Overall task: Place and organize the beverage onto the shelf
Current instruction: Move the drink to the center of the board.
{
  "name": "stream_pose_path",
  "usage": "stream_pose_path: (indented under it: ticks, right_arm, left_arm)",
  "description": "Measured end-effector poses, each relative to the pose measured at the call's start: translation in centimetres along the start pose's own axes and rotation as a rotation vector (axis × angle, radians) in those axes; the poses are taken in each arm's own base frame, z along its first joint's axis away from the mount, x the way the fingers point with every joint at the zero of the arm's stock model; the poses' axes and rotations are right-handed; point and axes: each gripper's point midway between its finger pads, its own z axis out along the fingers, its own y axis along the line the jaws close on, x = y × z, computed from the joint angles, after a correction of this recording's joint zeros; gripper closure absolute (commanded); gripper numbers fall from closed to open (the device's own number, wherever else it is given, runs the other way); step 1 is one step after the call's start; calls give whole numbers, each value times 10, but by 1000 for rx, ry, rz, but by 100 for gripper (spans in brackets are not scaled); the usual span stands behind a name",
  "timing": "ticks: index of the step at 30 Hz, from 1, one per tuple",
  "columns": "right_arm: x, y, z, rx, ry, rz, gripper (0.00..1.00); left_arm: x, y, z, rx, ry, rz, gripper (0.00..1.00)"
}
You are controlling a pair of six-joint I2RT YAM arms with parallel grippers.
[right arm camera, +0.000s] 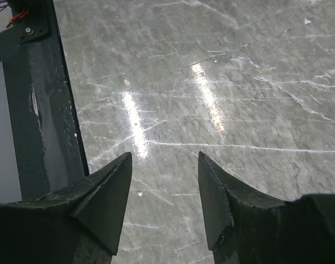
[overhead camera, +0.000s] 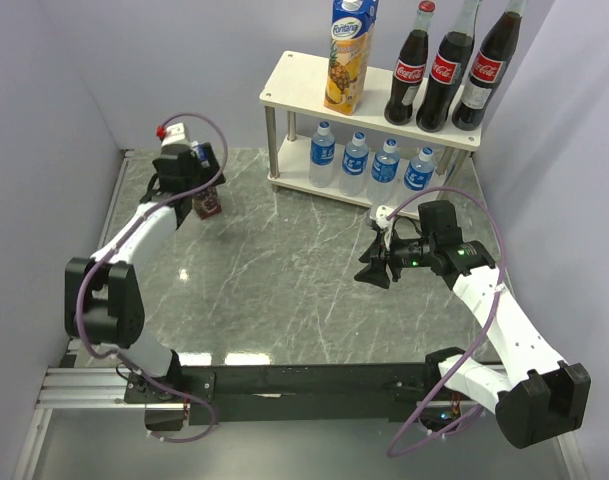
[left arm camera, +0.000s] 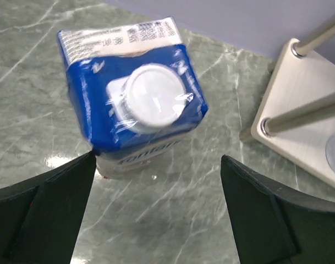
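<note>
A grape juice carton [overhead camera: 208,204] stands on the table at the back left. My left gripper [overhead camera: 196,172] hovers just above it, open. In the left wrist view the carton's blue top with its white cap [left arm camera: 156,102] lies just ahead of my left gripper [left arm camera: 157,158], whose jaws stand wide with nothing between them. The shelf [overhead camera: 294,82] holds a pineapple carton [overhead camera: 348,55] and three cola bottles [overhead camera: 445,68] on top, and several water bottles [overhead camera: 369,162] on the lower board. My right gripper [overhead camera: 370,270] is open and empty over the table [right arm camera: 164,155].
The shelf's lower corner and metal legs [left arm camera: 299,126] lie close to the right of the carton. Lilac walls enclose the table on the left, back and right. A black rail [right arm camera: 40,110] runs along the near edge by the arm bases.
</note>
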Motion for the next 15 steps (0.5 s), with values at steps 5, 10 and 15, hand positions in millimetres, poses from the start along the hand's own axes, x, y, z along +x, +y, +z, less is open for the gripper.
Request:
stream_pose_path:
  ticks: [5, 10, 15]
  right_arm:
    - [0, 0, 0, 0, 1, 1, 41]
    - [0, 0, 0, -1, 1, 2, 41]
    - [1, 1, 0, -3, 1, 4, 41]
  left_arm:
    - [-17, -4, 26, -156, -15, -22, 1]
    - [-16, 25, 41, -328, -26, -49, 3]
    - [-9, 30, 44, -345, -13, -34, 36]
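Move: The drink carton stands upright some 5 cm ahead of the left hand and 3 cm to its left, its middle about 8 cm lower. The shelf's near left leg is roughly 17 cm to the carton's right and 5 cm farther out; the leftmost water bottle stands on the lower board, about 27 cm right of the carton and 5 cm farther. From the right hand the carton lies around 38 cm left and 28 cm ahead, some 8 cm lower. The left fingers come around the upper part of the drink carton and begin closing on its sides, still mostly open at the end. To get there the hand goes forward about 4 cm, then left some 3 cm while sinking a little, its wrist turning nearly 20 degrees counter-clockwise to line up with the carton. ##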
